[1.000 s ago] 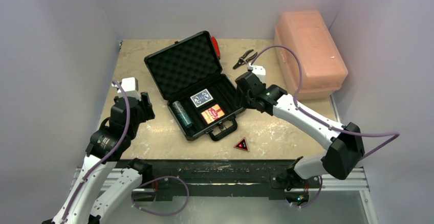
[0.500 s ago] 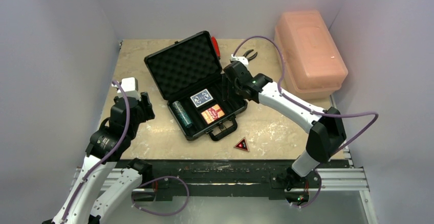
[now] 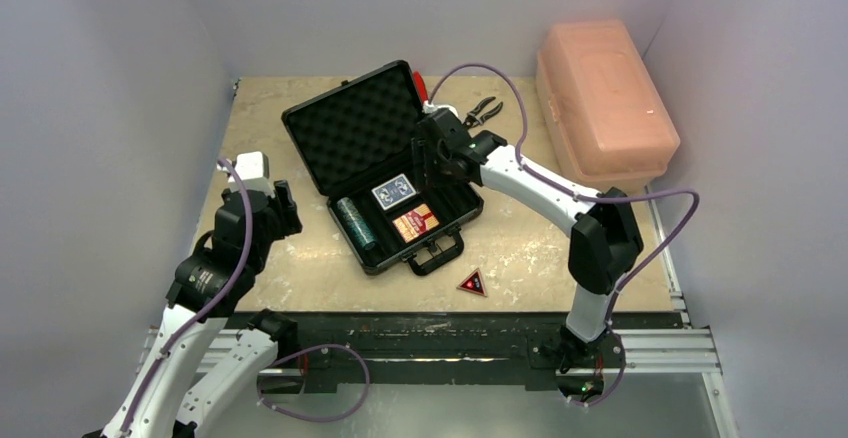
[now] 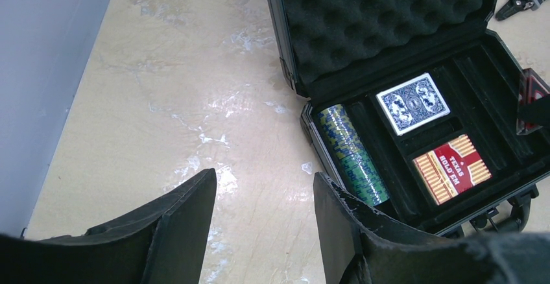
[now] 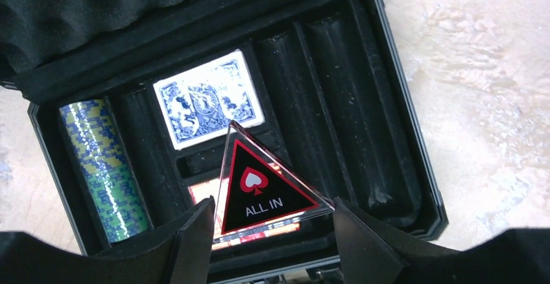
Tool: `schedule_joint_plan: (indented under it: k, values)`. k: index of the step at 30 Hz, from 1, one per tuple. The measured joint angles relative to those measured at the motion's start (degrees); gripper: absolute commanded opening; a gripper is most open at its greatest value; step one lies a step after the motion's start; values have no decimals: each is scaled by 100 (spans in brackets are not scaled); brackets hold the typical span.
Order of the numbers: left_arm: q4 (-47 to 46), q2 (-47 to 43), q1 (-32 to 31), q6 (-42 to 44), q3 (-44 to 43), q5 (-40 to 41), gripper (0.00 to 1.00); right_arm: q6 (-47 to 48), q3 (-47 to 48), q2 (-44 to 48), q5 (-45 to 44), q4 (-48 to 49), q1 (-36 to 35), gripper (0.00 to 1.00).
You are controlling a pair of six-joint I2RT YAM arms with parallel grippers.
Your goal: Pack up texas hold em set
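The black briefcase (image 3: 355, 128) lies open on the table, its foam-lined lid tipped back. Inside sit a blue card deck (image 3: 394, 191), an orange-red deck (image 3: 415, 223) and a teal chip roll (image 3: 354, 221). My right gripper (image 5: 272, 206) hangs over the case's tray, shut on a red-black "ALL IN" triangle (image 5: 266, 190) held by its two lower corners above the decks. A second triangle (image 3: 472, 283) lies on the table in front of the case handle. My left gripper (image 4: 263, 180) stands open and empty over bare table to the left of the case.
A large pink plastic box (image 3: 605, 98) stands at the back right. Pliers (image 3: 482, 111) and a red-handled tool (image 3: 421, 86) lie behind the case. Grey walls close in the table's left, back and right sides.
My right arm has swung left from the case's right side to above its tray, carrying the triangle. The left arm has stayed still.
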State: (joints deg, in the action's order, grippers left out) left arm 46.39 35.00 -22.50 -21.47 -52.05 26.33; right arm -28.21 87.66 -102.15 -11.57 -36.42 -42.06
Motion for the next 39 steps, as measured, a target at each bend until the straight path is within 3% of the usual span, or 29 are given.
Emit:
schedule_joint_plan:
  k: [26, 39]
  values:
    - [0, -22, 0, 0, 0, -61, 57, -269, 2114, -2184, 61, -625, -348, 34]
    - [0, -33, 0, 0, 0, -101, 57, -544, 2544, -2612, 39, -852, -365, 36]
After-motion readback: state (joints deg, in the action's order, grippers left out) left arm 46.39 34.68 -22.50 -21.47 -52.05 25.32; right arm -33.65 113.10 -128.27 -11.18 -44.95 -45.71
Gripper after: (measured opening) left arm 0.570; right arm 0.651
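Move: The ALL IN triangle is already in the right gripper, and the blue card deck it is being carried to lies about 9 cm to the left, 4 cm ahead and some 10 cm below. At about that depth too, the Texas Hold'em box sits roughly 4 cm back and 4 cm to the left, and the chip stack 4 cm back and 17 cm left. From the left gripper the deck is some 20 cm ahead, 19 cm to the right and 19 cm below. Keep the ALL IN triangle pinched in the right gripper and carry it about 8 cm left and some 3 cm forward, over the blue deck. Sink about 7 cm as you go, steepening the descent once most of the leftward reach is done, and tip the fingers roughly 10 degrees further down; level off close above the deck without opening. ##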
